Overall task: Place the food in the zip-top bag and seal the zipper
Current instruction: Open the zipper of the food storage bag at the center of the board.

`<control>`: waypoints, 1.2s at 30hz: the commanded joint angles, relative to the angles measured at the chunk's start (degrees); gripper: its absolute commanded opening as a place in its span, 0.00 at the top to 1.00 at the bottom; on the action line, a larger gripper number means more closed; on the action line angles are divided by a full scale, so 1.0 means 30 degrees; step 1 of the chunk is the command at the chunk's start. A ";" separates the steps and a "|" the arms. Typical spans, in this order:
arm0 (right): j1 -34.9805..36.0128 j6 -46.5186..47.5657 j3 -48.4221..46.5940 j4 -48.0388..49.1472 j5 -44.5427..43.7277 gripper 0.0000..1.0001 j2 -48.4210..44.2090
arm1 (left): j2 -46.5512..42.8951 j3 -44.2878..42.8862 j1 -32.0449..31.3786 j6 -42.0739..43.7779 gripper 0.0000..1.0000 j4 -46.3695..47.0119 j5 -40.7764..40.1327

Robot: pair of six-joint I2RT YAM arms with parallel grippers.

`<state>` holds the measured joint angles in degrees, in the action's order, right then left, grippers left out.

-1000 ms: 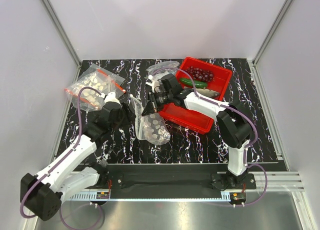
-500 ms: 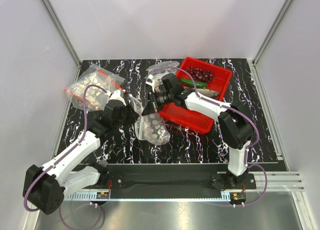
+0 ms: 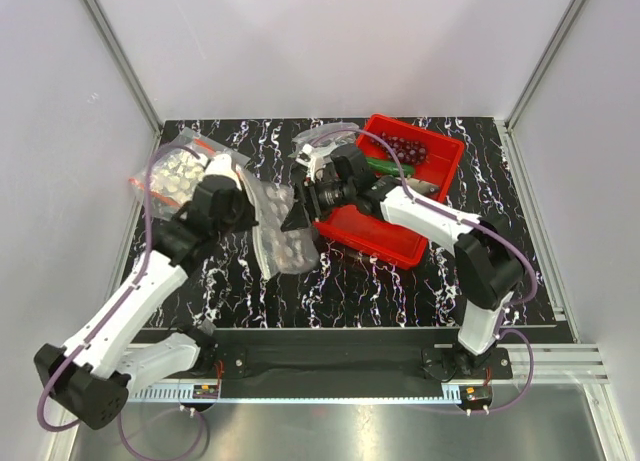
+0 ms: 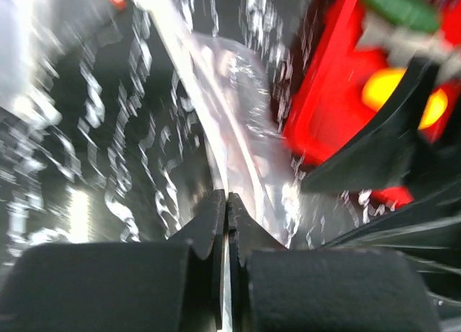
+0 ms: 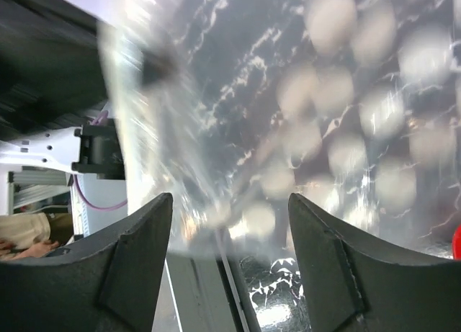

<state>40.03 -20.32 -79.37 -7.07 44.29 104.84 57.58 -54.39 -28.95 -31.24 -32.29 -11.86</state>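
My left gripper (image 3: 247, 203) is shut on the edge of the dotted zip-top bag (image 3: 283, 239) and holds it tilted above the table; the left wrist view shows its jaws (image 4: 227, 202) pinching the thin film (image 4: 238, 94). My right gripper (image 3: 298, 214) is open just right of the bag, whose dotted film (image 5: 324, 130) fills the space ahead of its spread fingers (image 5: 230, 202). I cannot make out the bag's red zipper. The grape bunch (image 3: 405, 146), cucumber (image 3: 386, 166) and fish (image 3: 421, 187) lie in the red tray (image 3: 385, 243). The orange-yellow fruit (image 4: 385, 87) shows in the left wrist view.
A second dotted bag with a red strip (image 3: 178, 173) lies at the back left. A small undotted clear bag (image 3: 322, 136) lies behind the right gripper. The table's side rails border the black marbled surface (image 3: 370, 291).
My left gripper has moved back and to the left, pulling the bag up and leftward with it. The right gripper has stayed open in about the same place.
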 commanded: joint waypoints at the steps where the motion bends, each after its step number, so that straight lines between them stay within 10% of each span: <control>1: 0.0191 0.0152 0.0119 0.0453 -0.0934 0.27 -0.1924 | 0.0080 -0.3601 -0.0018 0.1654 1.00 -0.3058 -0.2403; 9: 0.0162 0.0268 0.1144 -0.0309 -0.4156 0.27 -0.3684 | 0.3596 -0.9467 -0.1510 0.2651 1.00 -0.8980 -0.5948; 17: -0.0216 0.0063 0.4038 -0.1365 -0.8901 0.31 -0.5236 | 0.7403 -0.6896 -0.4348 0.1248 1.00 -0.6910 -0.6538; 22: -0.0424 -0.0752 0.6239 0.0736 -0.6918 0.33 -0.6906 | 0.9280 -0.5426 -0.5028 0.0718 1.00 -0.4386 -0.4697; 36: 0.0805 -0.4126 0.8061 0.5521 -0.7292 0.32 -0.5476 | 0.6676 -0.3931 -0.5057 0.0425 1.00 -0.2566 -0.2962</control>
<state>40.38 -30.37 -52.29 4.08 23.18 86.63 80.01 -67.31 -44.18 -29.08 -42.70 -22.15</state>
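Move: The left gripper is already shut on the middle of the bag's zipper edge; the pouch hangs to its right, its middle about 6 cm right, 1 cm back and 6 cm lower. The red tray's middle lies roughly 30 cm right and 14 cm ahead, the orange-zip bag some 18 cm left and 17 cm ahead, both about 14 cm below. From the open right gripper, the zipper edge is about 7 cm left, level fore and aft and near its height. Keep the left gripper shut on the zipper edge and flick the bag: lift about 10 cm, swing down nearly 20 cm while going right, then ease up slightly, ending some 6 cm right of the start with the left side rolled up. Keep the right gripper open, raise it a little, then draw it right and down out of the way, turning some 20 degrees clockwise, and edge back left. ##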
